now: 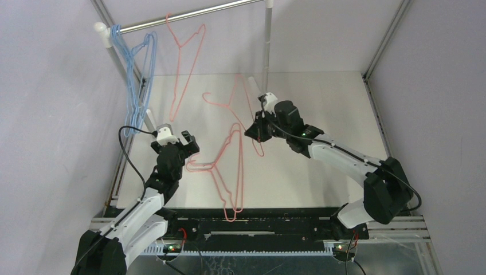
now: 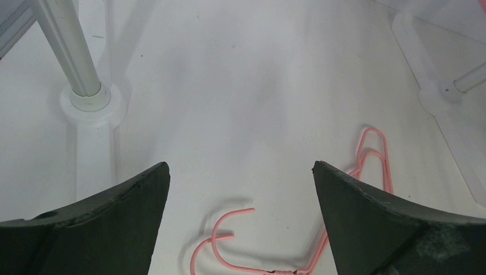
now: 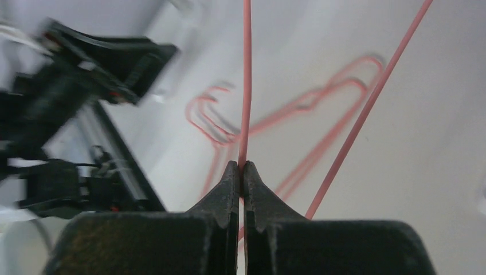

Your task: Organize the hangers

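Several light blue hangers (image 1: 137, 80) hang bunched at the left end of the silver rail (image 1: 189, 14). One pink hanger (image 1: 184, 63) hangs further along it. My right gripper (image 1: 253, 132) (image 3: 241, 166) is shut on the wire of another pink hanger (image 1: 218, 103) (image 3: 247, 86) and holds it up above the table. More pink hangers (image 1: 229, 172) (image 2: 229, 240) (image 3: 309, 103) lie stacked on the table. My left gripper (image 1: 188, 141) (image 2: 240, 167) hovers wide open just above their hooks, with nothing between its fingers.
The rail's grey posts stand at the back left (image 1: 123, 69) and back right (image 1: 267, 46). Their round bases (image 2: 91, 104) (image 2: 441, 91) sit on the white table. A black slotted bar (image 1: 258, 220) runs along the near edge between the arm bases. Grey walls close both sides.
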Action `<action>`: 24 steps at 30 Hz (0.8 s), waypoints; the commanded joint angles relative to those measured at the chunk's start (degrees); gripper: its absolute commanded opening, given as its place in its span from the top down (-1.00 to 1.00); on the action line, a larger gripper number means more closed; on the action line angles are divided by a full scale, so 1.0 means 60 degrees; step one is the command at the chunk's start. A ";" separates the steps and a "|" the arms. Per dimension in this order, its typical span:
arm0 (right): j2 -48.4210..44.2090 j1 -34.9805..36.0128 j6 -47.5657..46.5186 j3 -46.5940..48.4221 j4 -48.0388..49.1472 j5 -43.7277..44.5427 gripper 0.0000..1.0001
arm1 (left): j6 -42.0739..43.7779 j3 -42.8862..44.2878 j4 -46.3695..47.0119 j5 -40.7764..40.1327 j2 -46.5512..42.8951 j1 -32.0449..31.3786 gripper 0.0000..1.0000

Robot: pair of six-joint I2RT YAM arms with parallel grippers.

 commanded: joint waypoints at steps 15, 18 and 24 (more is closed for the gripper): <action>-0.1089 -0.1187 0.3302 0.1218 0.5954 -0.2513 1.00 | 0.0005 -0.0019 0.0240 -0.0081 -0.0030 0.0064 -0.99; -0.0477 -0.1187 0.3654 0.1706 0.6593 -0.2446 1.00 | 0.0010 -0.0035 0.0249 -0.0105 -0.0057 0.0070 -0.99; 0.1103 -0.1097 0.4349 0.3214 0.7378 -0.2357 1.00 | -0.0028 -0.0027 0.0297 -0.0027 0.0034 0.0062 -0.99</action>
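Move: The empty stretch of rail for the right hand's already pinched pink hanger lies about 29 cm ahead, 8 cm to the left and 26 cm higher. The pink hanger on the rail hangs some 25 cm ahead, 22 cm left and 8 cm up; the stand's right post is 35 cm ahead, 9 cm right; the pink hangers on the table lie 3 cm back, 8 cm left, 18 cm below. From the left hand that rail spot is about 29 cm ahead, 8 cm right and 31 cm up. The right hand, gripper shut on the pink hanger's wire throughout, sweeps it up some 24 cm towards the open part of the rail, rising nearly straight at first, then easing off while it drifts about 4 cm forward and a little left. On the way the wrist rolls and tips by about 45 degrees, so that the fingers swing from slanting down to slightly above level, still pointing left and forward, and carry the hook end up to the rail between the hung pink hanger and the right post. ##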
